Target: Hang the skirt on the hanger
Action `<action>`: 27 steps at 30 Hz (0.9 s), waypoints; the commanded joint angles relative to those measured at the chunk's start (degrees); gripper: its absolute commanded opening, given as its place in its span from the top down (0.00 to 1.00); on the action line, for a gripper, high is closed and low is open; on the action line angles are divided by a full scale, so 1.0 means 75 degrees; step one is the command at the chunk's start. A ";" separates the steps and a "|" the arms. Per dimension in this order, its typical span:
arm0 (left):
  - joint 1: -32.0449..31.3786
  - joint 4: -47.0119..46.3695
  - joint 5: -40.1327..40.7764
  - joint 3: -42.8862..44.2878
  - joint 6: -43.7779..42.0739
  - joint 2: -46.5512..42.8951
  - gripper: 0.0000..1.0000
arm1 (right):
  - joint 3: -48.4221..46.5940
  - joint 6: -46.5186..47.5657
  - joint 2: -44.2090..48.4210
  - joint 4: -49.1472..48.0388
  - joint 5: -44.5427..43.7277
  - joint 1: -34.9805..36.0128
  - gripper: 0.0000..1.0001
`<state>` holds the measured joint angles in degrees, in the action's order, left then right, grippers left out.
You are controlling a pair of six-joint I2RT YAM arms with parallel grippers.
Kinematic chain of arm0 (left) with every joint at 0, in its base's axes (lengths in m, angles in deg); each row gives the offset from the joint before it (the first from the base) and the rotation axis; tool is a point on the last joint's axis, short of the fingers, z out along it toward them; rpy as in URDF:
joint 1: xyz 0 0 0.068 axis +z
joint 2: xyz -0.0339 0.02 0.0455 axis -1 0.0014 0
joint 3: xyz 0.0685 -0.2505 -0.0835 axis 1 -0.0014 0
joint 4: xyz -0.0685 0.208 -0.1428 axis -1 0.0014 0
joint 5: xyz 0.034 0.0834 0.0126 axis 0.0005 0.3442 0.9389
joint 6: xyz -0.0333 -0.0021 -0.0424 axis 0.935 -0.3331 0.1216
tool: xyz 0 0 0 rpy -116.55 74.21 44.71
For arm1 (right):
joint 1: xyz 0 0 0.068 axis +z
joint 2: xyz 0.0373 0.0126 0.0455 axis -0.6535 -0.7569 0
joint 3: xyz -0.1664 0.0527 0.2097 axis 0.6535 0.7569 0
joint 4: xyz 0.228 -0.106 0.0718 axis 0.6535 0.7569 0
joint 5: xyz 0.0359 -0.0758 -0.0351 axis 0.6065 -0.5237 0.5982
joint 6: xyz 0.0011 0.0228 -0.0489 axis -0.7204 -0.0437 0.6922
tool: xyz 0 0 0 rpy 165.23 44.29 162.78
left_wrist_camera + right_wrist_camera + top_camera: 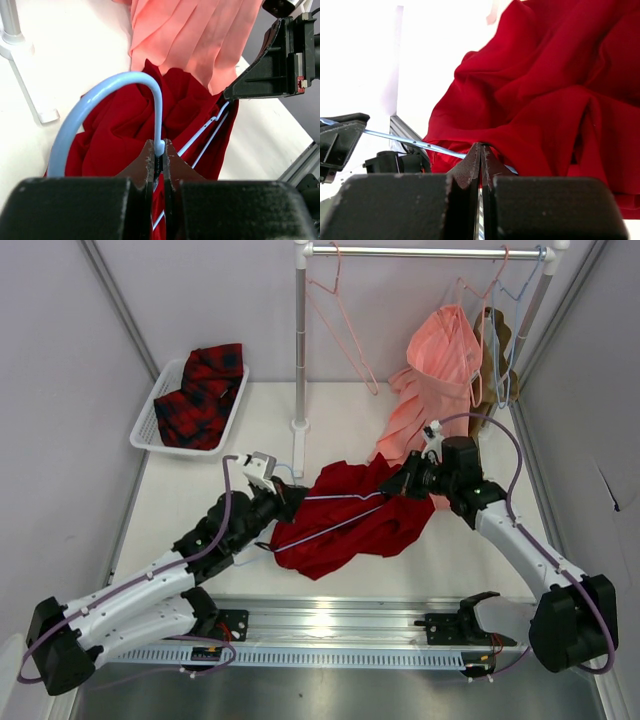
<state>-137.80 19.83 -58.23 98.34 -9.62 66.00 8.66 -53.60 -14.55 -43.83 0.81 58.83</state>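
The deep-red skirt (350,525) lies crumpled mid-table between my two arms. The light-blue hanger (340,498) lies across it, its wires running over the red cloth. My left gripper (290,498) is shut on the hanger at the foot of its hook (100,97); in the left wrist view the jaws (159,150) pinch the wire over the skirt (125,130). My right gripper (405,483) is at the skirt's right edge, shut on the hanger's wire (420,143) where the skirt (545,100) drapes over it; its jaw tips (481,150) meet over the red fabric.
A salmon-pink pleated skirt (440,370) hangs from the rack rail (420,252) at the back right, its hem reaching the table just behind the red skirt. Pink wire hangers (345,325) hang beside the rack post (300,340). A white basket (148,418) holds a red-and-black plaid garment (205,390).
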 commanded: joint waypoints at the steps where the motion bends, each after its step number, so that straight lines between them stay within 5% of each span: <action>1: -0.0038 -0.0385 0.0317 0.0571 -0.0041 -0.0409 1.00 | -0.0616 0.0323 0.0244 0.0399 -0.0240 0.0140 1.00; 27: -0.0038 -0.0033 -0.0058 0.2787 0.0122 -0.0212 1.00 | -0.3102 0.1143 0.0596 0.2392 -0.0662 0.0562 0.97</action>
<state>-137.82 27.28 -59.02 115.17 -11.15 63.62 -13.13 -47.07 -11.16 -29.29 -3.06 62.15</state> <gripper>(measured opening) 0.068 0.031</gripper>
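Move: My left hand has the blue hanger by its neck, and the red skirt's middle lies about 12 cm to its right, 2 cm ahead and 17 cm below. From my right hand, pinching a skirt corner over the hanger's end, that middle is some 8 cm left, 2 cm back and 13 cm down. The rack foot sits about 22 cm ahead of my left hand, 1 cm left; the hanging pink skirt is roughly 18 cm ahead of my right hand and 12 cm right. I raise both hands together, almost straight up by about 13 cm, lifting the hanger and the pinched skirt edge away from the table, and ease off only at the very top. The fingers of both hands tip upward some 10 to 15 degrees on the way. My left keeps its hold on the hanger's neck; my right stays closed on cloth and hanger end, its grip effort dropping off at the finish. ##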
